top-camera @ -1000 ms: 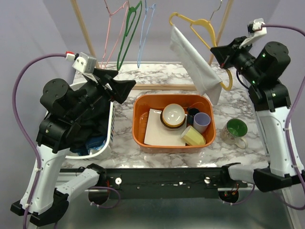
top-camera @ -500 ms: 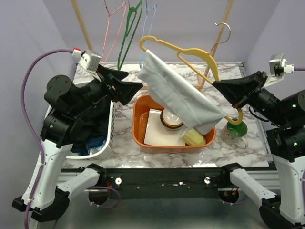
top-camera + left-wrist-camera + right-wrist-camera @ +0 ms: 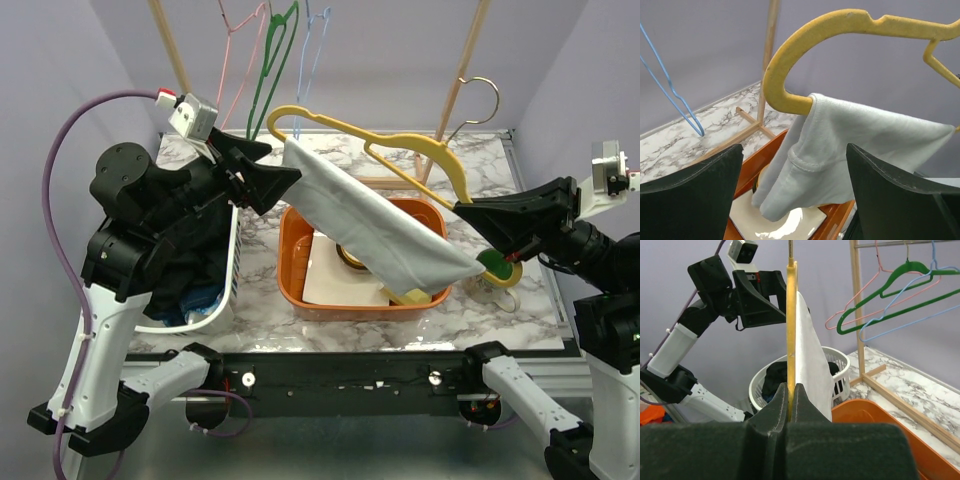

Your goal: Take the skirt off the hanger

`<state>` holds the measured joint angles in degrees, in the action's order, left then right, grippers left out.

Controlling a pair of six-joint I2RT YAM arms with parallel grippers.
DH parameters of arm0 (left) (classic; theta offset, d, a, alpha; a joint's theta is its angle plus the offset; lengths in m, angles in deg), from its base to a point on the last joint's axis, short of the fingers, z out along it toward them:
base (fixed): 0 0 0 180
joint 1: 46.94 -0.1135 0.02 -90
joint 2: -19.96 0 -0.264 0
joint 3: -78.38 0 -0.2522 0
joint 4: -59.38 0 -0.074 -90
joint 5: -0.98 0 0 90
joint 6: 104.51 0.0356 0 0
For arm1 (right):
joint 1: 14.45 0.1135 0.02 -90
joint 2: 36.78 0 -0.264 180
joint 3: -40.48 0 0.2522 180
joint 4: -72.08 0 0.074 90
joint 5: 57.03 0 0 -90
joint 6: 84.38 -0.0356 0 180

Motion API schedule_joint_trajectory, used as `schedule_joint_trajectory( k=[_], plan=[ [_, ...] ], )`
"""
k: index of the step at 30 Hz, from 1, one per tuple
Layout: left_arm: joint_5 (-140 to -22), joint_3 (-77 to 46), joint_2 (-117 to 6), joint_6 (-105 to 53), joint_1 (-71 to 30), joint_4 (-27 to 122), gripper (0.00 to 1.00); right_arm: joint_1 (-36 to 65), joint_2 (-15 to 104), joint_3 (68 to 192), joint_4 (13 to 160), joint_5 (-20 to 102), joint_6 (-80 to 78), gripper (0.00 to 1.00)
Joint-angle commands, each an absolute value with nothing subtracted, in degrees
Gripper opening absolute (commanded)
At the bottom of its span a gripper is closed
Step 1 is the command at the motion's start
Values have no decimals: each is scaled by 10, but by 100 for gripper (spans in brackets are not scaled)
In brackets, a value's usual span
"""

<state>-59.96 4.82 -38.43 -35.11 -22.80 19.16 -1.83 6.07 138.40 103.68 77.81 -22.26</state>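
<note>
A pale grey skirt (image 3: 375, 225) hangs over the lower bar of a yellow hanger (image 3: 400, 146), held in the air above the orange tub. My right gripper (image 3: 470, 208) is shut on the hanger's right end; in the right wrist view the yellow bar (image 3: 791, 320) rises from between the closed jaws with the skirt (image 3: 812, 360) beside it. My left gripper (image 3: 292, 180) is open, its tips at the skirt's upper left end. In the left wrist view the skirt's hem (image 3: 810, 155) and the hanger's curved end (image 3: 785, 70) lie between the wide-open fingers (image 3: 890, 190), apart from them.
An orange tub (image 3: 300, 285) holds a white plate, a bowl and cups. A white laundry basket (image 3: 228, 290) with dark clothes stands at left. A green mug (image 3: 497, 275) stands at right. A wooden rack (image 3: 465, 75) carries pink, green and blue hangers (image 3: 270, 70).
My right arm has swung the hanger and skirt off the rack, forward and left, rising a little over the tub. My left gripper barely moved; the skirt's left end came to it.
</note>
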Motion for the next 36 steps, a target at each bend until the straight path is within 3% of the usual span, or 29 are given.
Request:
schedule_joint_trajectory(
  k=[1,4,6,11,12,17,18,28,36],
  plan=[
    [-556,37,-373,-344,-225,197,89,-21,52,1393,969,792,-263,1],
    [-537,34,-374,-351,-225,201,82,-22,53,1390,955,780,-273,1],
    [-520,29,-373,-360,-225,210,70,-21,52,1389,952,769,-273,1],
    [-489,7,-366,-389,-225,254,51,-21,58,1384,927,764,-289,1],
    [-484,4,-365,-397,-225,258,42,-21,59,1383,925,763,-290,1],
    [-455,-6,-366,-428,-225,298,15,-22,58,1375,917,746,-288,1],
    [-454,-4,-366,-431,-225,299,1,-22,56,1371,919,739,-283,1],
    [-525,26,-349,-401,-225,236,0,-22,38,1339,947,546,-208,1],
    [-575,67,-315,-401,-225,226,0,-21,15,1304,926,475,-188,1]
  ],
)
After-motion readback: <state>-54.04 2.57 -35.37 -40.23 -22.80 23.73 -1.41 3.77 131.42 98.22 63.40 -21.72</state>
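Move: Just off the left fingertips, some 4 cm to the right and 1 cm back, hangs the white skirt's left edge; the skirt's middle is about 12 cm right, 4 cm back and 4 cm lower. The yellow hanger's left end arches about 5 cm above and 2 cm ahead; the blue hanger is some 20 cm ahead, 3 cm right and 5 cm higher. From the right hand, the skirt's middle is about 17 cm left, 4 cm ahead and 4 cm up. Shutting its open fingers on the skirt's left edge below the hanger's end, the left hand draws back about 3 cm, turning slightly clockwise, and lifts a little at the end with the cloth pinched. The right hand keeps its grip on the yellow hanger, rises 2 cm, then swings forward about 5 cm, sinking and easing right as it turns some 15 degrees clockwise. ##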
